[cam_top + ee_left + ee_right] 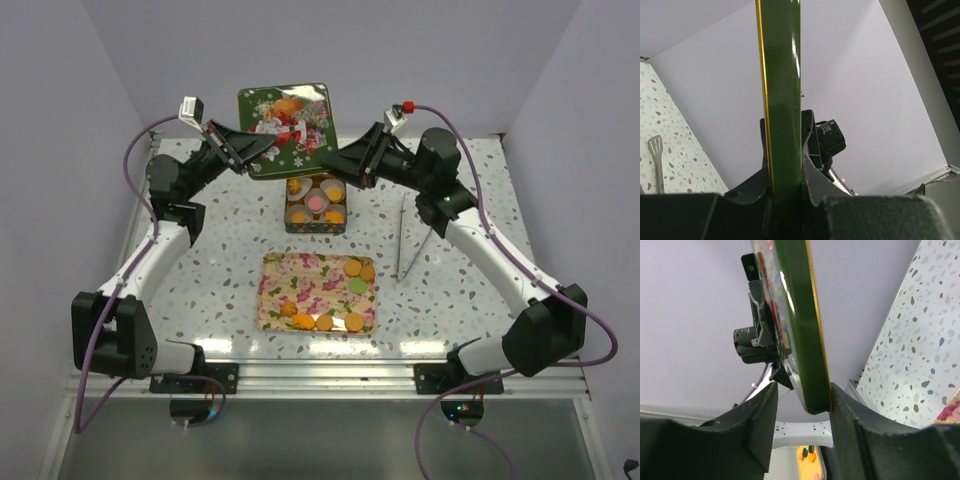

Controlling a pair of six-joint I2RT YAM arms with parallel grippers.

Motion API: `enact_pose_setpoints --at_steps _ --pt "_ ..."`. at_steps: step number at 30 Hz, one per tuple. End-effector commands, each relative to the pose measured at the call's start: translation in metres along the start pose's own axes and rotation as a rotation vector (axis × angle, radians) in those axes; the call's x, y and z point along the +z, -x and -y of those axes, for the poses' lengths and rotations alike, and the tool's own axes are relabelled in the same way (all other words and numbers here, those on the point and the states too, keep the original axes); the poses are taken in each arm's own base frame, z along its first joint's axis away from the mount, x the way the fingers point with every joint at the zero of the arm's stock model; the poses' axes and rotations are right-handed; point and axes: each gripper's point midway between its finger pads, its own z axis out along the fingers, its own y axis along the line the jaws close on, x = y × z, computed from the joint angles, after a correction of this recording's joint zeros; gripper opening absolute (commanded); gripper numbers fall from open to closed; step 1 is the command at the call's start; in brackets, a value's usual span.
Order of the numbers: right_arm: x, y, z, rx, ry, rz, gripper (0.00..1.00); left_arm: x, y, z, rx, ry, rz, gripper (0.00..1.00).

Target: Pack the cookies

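Observation:
A green tin lid (pixel 285 125) with a Christmas picture hangs tilted above the open tin (pixel 289 222). My left gripper (pixel 243 155) is shut on the lid's left rim; in the left wrist view the green rim (pixel 782 75) is pinched between the fingers of the left gripper (pixel 786 175). My right gripper (pixel 340 160) is open around the lid's right rim (pixel 800 315); the rim touches one finger (pixel 850 410) and stands apart from the other, with the right gripper (pixel 802 400) astride it. Orange and pink cookies (pixel 313 202) lie in white cups in the tin. Several orange cookies (pixel 325 322) and a green one (pixel 356 286) lie on the floral tray (pixel 290 280).
A thin metal spatula (pixel 399 240) lies on the speckled table to the right of the tin and tray; it also shows in the left wrist view (pixel 656 150). White walls close in the back and both sides.

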Motion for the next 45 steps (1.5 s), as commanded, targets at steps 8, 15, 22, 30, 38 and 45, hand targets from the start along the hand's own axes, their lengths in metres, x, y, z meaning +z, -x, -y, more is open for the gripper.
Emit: enact_pose_setpoints --at_steps 8,15,22,30,38,45 --pt "0.003 0.0 -0.035 -0.066 0.062 0.07 0.41 -0.015 -0.017 0.0 0.012 0.037 -0.024 0.0" --pt "0.002 -0.003 -0.042 -0.072 0.075 0.087 0.19 -0.02 -0.027 -0.009 -0.013 0.094 -0.058 0.08" --pt "-0.01 -0.009 -0.024 -0.055 0.01 0.12 0.09 -0.026 -0.032 -0.022 -0.024 0.177 -0.063 0.38" --pt "-0.022 -0.007 0.008 0.015 -0.103 0.204 0.06 -0.034 -0.041 -0.027 -0.036 0.199 -0.076 0.76" --pt "-0.033 0.008 0.057 0.101 -0.227 0.343 0.05 -0.045 -0.042 -0.057 -0.004 0.409 -0.09 0.9" --pt "-0.018 0.01 0.109 0.135 -0.283 0.347 0.04 -0.089 -0.027 -0.107 0.122 0.831 -0.053 0.98"
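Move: The right fingers stand open around the lid's near right edge; its middle is about 8 cm left, 6 ahead and 3 above. The left hand still grips the lid, middle about 4 ahead, 4 right and 2 above. The open cookie tin lies some 13 cm ahead, 3 left and 37 below the right hand, and 10 ahead, 8 right, 40 below the left. From the right hand, the floral mat is about 11 back, 3 left, 39 below. Ease the right gripper about 1 cm left and shut it on the lid's near right edge; only then open the left fingers wide and let go, sinking that hand about 10 cm as it tips down and rolls. Carry the lid in the right hand down towards the tin, some 9 cm, drifting right and turning about 20 degrees clockwise. ##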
